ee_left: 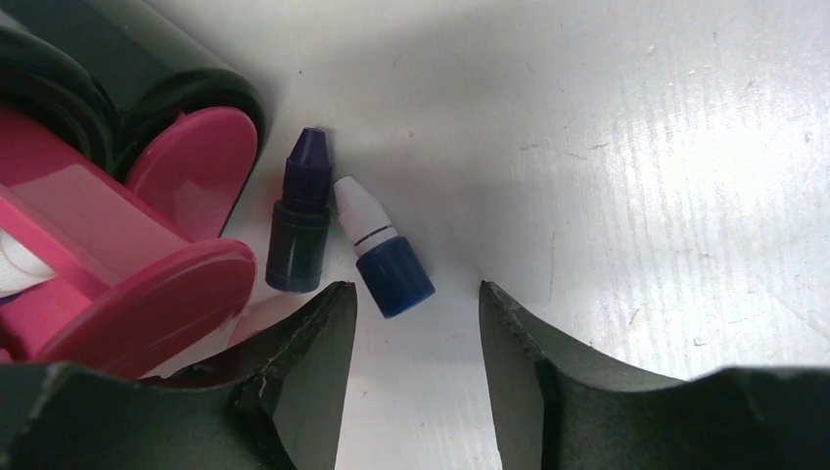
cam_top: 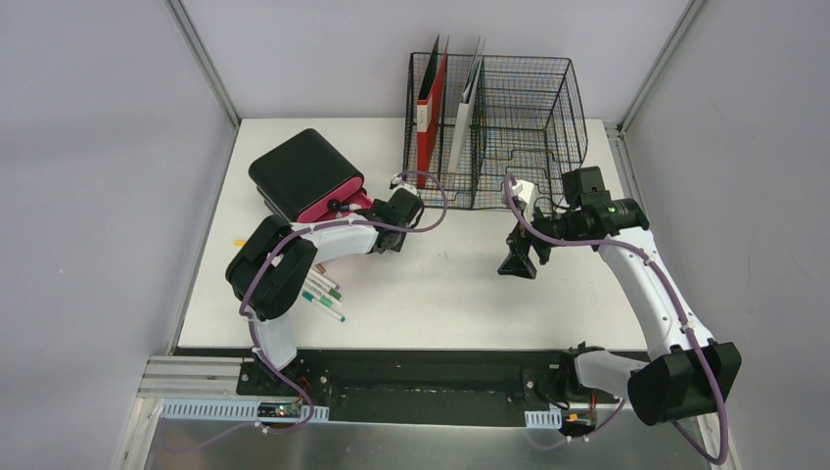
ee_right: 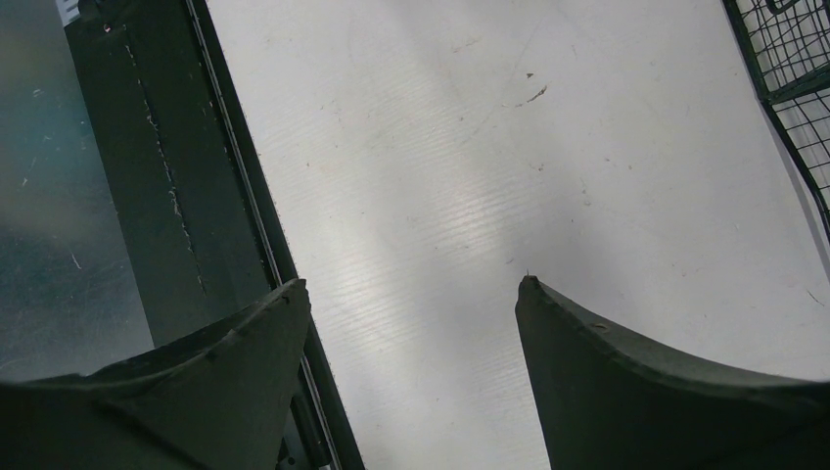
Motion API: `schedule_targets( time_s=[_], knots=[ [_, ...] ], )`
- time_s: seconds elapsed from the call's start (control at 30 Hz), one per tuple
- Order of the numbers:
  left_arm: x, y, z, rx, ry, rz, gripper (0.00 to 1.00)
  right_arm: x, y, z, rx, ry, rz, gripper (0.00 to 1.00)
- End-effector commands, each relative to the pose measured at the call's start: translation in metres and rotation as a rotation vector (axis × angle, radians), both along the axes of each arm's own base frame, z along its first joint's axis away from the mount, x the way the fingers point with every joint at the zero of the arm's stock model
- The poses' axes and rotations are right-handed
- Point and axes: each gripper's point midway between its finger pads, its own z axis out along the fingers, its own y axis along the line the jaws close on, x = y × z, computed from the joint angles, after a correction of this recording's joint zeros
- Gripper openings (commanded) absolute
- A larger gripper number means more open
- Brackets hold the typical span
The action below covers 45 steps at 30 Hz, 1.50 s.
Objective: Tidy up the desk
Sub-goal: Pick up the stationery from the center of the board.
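The desk (cam_top: 440, 294) is a white tabletop. A black case with a pink lining (cam_top: 305, 176) lies open at its back left. In the left wrist view two small bottles lie beside the case (ee_left: 147, 225): a dark purple one (ee_left: 299, 230) and a blue one with a white cap (ee_left: 387, 259). My left gripper (ee_left: 416, 294) is open just short of the blue bottle, with nothing between its fingers. From above, the left gripper (cam_top: 391, 235) sits right of the case. My right gripper (cam_top: 519, 269) hangs open over bare desk (ee_right: 470, 176), holding nothing.
A black wire-mesh rack (cam_top: 509, 127) stands at the back with a red folder (cam_top: 431, 113) and a white one in it; its corner (ee_right: 793, 59) shows in the right wrist view. Several markers (cam_top: 323, 292) lie under the left arm. A small orange item (cam_top: 240, 242) lies near the left edge.
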Motion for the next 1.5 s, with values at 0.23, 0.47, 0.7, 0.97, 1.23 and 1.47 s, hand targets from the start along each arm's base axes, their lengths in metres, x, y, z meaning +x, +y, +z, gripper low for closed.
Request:
schedule_targets(
  time_s=[0.23,0.47,0.7,0.97,1.23,1.47],
  knots=[
    [0.009,-0.011,0.012,-0.13,-0.039,0.161,0.53,0.005,0.0,0.004,0.008,-0.045,0.014,0.8],
    [0.018,-0.003,0.005,-0.09,-0.071,0.259,0.53,0.005,0.0,0.005,0.008,-0.049,0.014,0.8],
    [0.02,-0.001,-0.002,-0.069,-0.073,0.313,0.48,0.005,0.0,0.004,0.007,-0.05,0.016,0.8],
    [0.019,-0.009,-0.003,-0.051,-0.069,0.273,0.41,0.005,0.0,0.005,0.005,-0.049,0.016,0.8],
    [0.011,-0.022,-0.003,-0.016,-0.054,0.183,0.25,0.005,0.0,0.005,0.006,-0.052,0.016,0.81],
    [0.003,-0.033,-0.004,-0.018,-0.027,0.106,0.13,0.005,-0.001,0.005,0.004,-0.055,0.017,0.81]
  ],
)
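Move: The short blue-and-white marker lies some 2 cm ahead of the left hand, about 1 cm to its left and 1 cm below the finger point. The purple-tipped marker is about 4 cm ahead and 3 cm left of that hand; the orange marker, about 5 cm left and 1 cm back; the open pink drawer, around 6 cm ahead, 8 cm left and slightly higher. From the idle right hand, the blue-and-white marker is roughly 14 cm ahead, 26 cm left and 18 cm below. Forward about 2 cm, low over the desk, the left hand turns some 15 degrees counter-clockwise to bring its half-open fingers astride the short blue-and-white marker. The fingers then close and pinch its blue end, while the hand shifts about 2 cm right and 1 cm back, away from the drawer, turning slightly clockwise again. ##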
